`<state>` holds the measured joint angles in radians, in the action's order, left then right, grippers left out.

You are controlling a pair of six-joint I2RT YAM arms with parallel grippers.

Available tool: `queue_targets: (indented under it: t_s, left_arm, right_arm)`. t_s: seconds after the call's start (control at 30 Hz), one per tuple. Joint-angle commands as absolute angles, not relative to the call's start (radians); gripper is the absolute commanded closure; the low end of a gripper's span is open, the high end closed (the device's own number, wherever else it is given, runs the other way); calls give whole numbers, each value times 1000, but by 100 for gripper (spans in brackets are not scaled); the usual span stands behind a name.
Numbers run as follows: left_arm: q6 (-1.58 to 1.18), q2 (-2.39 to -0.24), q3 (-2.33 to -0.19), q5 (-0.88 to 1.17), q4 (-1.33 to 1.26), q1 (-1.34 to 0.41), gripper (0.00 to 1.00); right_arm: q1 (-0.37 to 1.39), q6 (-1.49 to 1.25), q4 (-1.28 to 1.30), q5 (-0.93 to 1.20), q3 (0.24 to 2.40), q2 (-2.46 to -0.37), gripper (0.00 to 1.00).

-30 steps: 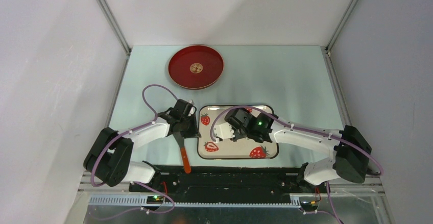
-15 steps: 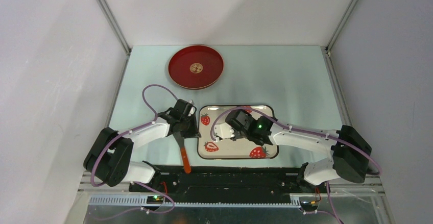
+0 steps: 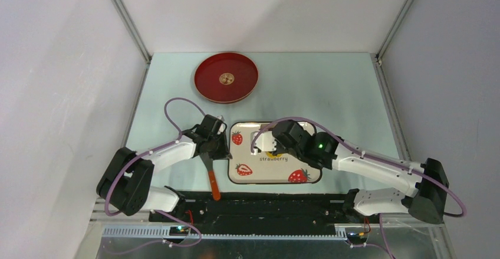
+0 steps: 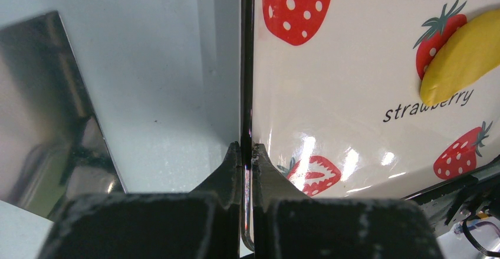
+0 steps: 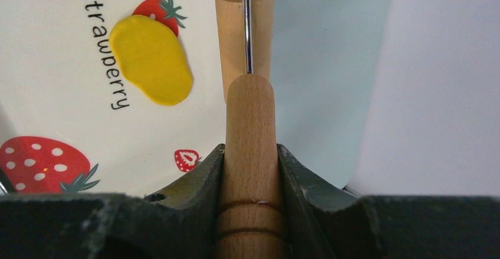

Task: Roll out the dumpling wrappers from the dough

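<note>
The dough is a flattened yellow oval (image 5: 152, 58) lying on the white strawberry-print tray (image 3: 306, 153), also visible as dough (image 4: 466, 58) and dough (image 3: 272, 154). My right gripper (image 5: 250, 153) is shut on the wooden handle of a small roller (image 5: 243, 29), whose barrel hangs just behind the dough, over the tray's edge. My left gripper (image 4: 246, 148) is shut on the tray's thin left rim (image 4: 244, 64). A small tan round spot (image 3: 226, 78) marks the red plate's centre; whether it is a dumpling wrapper I cannot tell.
The red plate (image 3: 206, 85) stands at the back left of the table. A scraper with an orange handle (image 3: 213, 185) and a metal blade (image 4: 53, 111) lies just left of the tray, beside my left gripper. Grey walls close in both sides.
My right arm has turned and lifted the roller higher over the tray, uncovering the "strawberry" lettering and the dough. The left arm has not moved.
</note>
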<state>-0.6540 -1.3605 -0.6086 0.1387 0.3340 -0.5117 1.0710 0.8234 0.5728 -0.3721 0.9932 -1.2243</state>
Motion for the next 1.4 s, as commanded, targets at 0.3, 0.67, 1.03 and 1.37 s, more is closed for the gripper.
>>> queue_targets:
  t_s: [0.3,0.67,1.03,1.37]
  left_arm:
    - [-592,-1396,-569,6,439,-491,100]
    - [-591,-1393,-567,6,437,-491,100]
    - [-592,-1392,-566,6,435,-491,100]
    - [-592,-1393,-566,6,435,-491,100]
  right_arm:
    - [1121,849,684,-379,1032,-1310,100]
    - [1122,875,667,-343,1004,-1375,100]
    - [1140,878,717,-238,958,-1370,100]
    - [1170,819,769,-143,903,-1376,100]
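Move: The right hand holds the wooden roller raised. The dough lies about 16 cm below this hand, some 7 cm to its left and level with it fore and aft, almost at the tray's middle. The metal scraper is about 23 cm left of the dough and 5 cm nearer the base. The left hand, pinching the tray's left rim, has the dough 17 cm to its right and about 2 cm ahead. Right hand lowers the roller about 6 cm and back 3 onto the dough; left hand keeps pinching the rim. ##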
